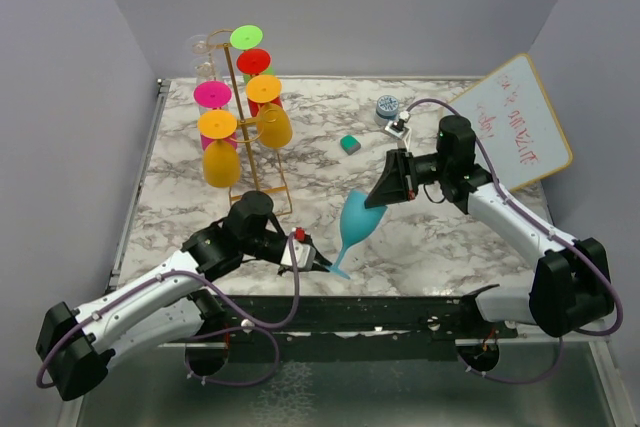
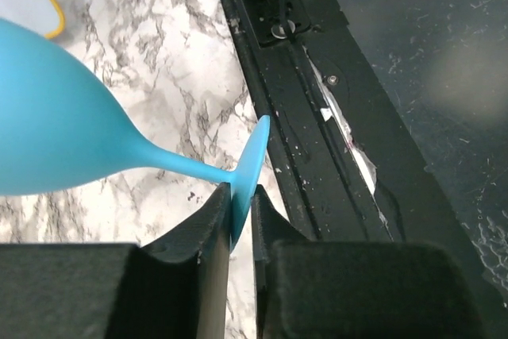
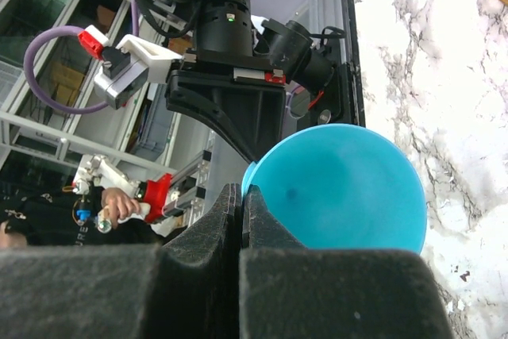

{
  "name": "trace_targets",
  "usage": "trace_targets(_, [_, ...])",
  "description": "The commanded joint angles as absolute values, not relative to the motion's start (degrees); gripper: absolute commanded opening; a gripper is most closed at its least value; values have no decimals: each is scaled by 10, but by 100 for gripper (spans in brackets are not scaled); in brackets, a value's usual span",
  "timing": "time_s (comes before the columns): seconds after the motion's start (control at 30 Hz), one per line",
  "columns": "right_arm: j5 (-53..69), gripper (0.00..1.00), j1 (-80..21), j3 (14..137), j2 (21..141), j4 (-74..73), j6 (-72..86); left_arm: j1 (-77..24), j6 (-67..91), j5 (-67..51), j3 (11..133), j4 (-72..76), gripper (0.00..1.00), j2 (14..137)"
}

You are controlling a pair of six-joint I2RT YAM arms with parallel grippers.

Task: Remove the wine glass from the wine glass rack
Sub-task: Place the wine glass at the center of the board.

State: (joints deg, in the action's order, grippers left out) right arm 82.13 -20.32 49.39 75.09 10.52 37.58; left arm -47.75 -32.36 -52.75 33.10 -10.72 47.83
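Note:
A light blue wine glass (image 1: 360, 219) hangs tilted over the table's near edge, away from the wine glass rack (image 1: 236, 97), a gold wire stand at the back left that carries several coloured glasses. My left gripper (image 1: 325, 267) is shut on the glass's round foot, which sits edge-on between its fingertips in the left wrist view (image 2: 240, 196), the bowl (image 2: 63, 140) reaching off to the left. My right gripper (image 1: 383, 195) is shut on the rim of the bowl (image 3: 341, 188), pinching it at the fingertips (image 3: 240, 190).
A white board with a yellow frame (image 1: 515, 122) leans at the back right. A small green block (image 1: 349, 144) and a grey-blue round tub with a lid (image 1: 387, 107) lie on the marble table (image 1: 440, 247). Grey walls close in the left, back and right sides.

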Motion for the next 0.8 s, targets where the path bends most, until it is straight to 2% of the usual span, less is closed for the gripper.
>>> trace_targets(0.0, [828,0,-215,497,742,114,373,-473,-309,-475,340,-132,17,478])
trace_targets(0.1, [824,0,-215,494,743,114,369,-473,-302,-476,341,-131,20,475])
trace_targets(0.2, [815,0,-215,500,745,80,338,-473,-297,-476,344,-130,34,474])
trace_targets(0.27, [786,1,-215,521,751,-7,277,-473,-291,-477,343,-127,43,471])
trace_targets(0.37, [780,1,-215,542,764,-80,221,-473,-267,-461,344,-121,45,467])
trace_targets(0.4, [776,1,-215,542,766,-84,218,-473,-259,-457,345,-121,47,466])
trace_targets(0.43, [764,0,-215,545,767,-95,212,-473,-256,-451,346,-123,54,465])
trace_targets(0.47, [746,1,-215,549,768,-112,201,-473,-252,-439,347,-123,60,463])
trace_targets(0.6, [672,0,-215,574,779,-183,167,-473,-216,-350,349,-119,69,452])
trace_targets(0.77, [490,0,-215,632,791,-288,135,-473,-162,-279,344,-89,83,431])
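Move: The right hand pinches the wine glass by its rim, and the left fingers are still around its foot. The marble board's centre lies about 22 cm ahead of the right hand, 5 cm left and 26 below; from the left hand it is 32 ahead, 2 right and 18 below. The green block stands some 12 cm beyond that centre and 3 right, the glass rack about 21 cm left of it. The left opens off the foot; the right carries the rim-held wine glass forward and down, about 5 cm. ##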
